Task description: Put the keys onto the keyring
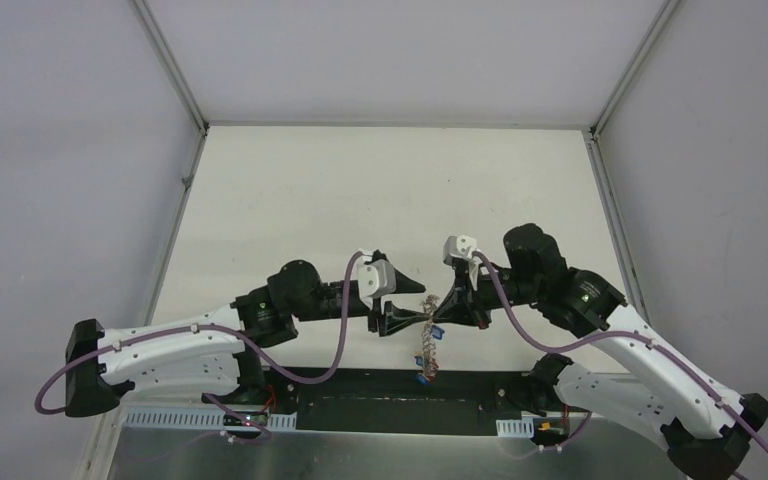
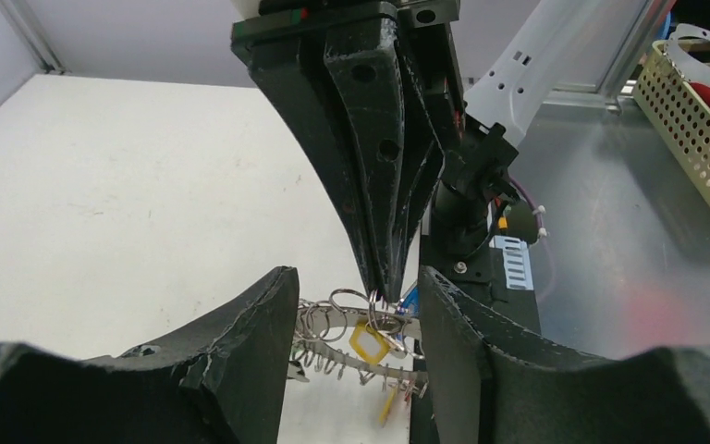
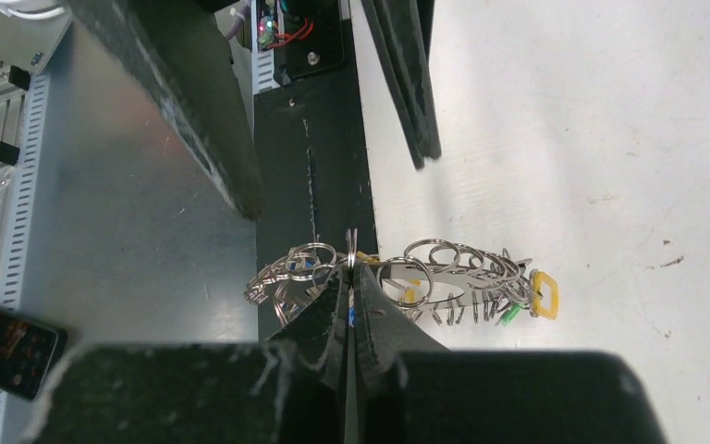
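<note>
The keyring is a silvery loop strung with small split rings and tagged keys. It hangs off the table between both grippers. My right gripper is shut on one of its rings, seen edge-on in the right wrist view, with a bit of blue between the fingers. A yellow tag and a green tag hang at the loop's far end. My left gripper is open, its fingers on either side of the keyring and another yellow tag.
A black strip edges the white table below the hanging loop, with a metal shelf beyond. A plastic basket stands at the right of that shelf. A phone lies on the metal.
</note>
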Robot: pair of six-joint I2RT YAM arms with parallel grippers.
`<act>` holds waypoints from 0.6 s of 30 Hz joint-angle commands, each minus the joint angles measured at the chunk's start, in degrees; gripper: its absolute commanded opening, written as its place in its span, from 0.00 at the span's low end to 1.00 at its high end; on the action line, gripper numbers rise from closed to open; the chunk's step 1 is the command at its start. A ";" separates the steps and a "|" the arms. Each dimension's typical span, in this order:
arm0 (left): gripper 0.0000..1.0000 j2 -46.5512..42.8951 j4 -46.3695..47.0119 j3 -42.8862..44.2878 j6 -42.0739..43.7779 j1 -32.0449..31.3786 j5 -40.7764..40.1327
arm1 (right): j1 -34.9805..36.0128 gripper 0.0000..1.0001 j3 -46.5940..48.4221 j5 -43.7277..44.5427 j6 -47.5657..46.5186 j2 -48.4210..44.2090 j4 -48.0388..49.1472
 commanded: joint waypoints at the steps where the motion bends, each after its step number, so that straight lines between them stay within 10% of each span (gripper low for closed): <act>1: 0.49 4.50 -11.25 5.96 3.98 -0.23 2.82 | 0.21 0.00 8.82 0.48 -5.17 3.93 -9.48; 18: 0.18 11.41 -14.14 11.32 6.62 -0.43 7.85 | 0.21 0.00 13.28 1.07 -8.02 7.34 -15.46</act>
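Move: Below the open left fingers, about 5 cm down, 2 cm to the right and 1 cm back, is the small split ring of the keyring, pinched in the right fingertips, barely 1 cm to the left of the right hand point. From the left hand, the blue tag hangs about 3 cm back, 3 cm right and 7 cm down; the yellow clip at the keyring's outer end is roughly 5 cm ahead, 1 cm right and 8 cm down. Sinking about 5 cm and edging 2 cm right, the left hand comes down onto the held split ring, its fingers tipping some 15 degrees downward and narrowing from half open to a small gap around the ring, not yet shut; whether they touch can't be seen. The right hand keeps its pinch, drawing 1.5 cm right while its fingertips tilt about 10 degrees further down. ##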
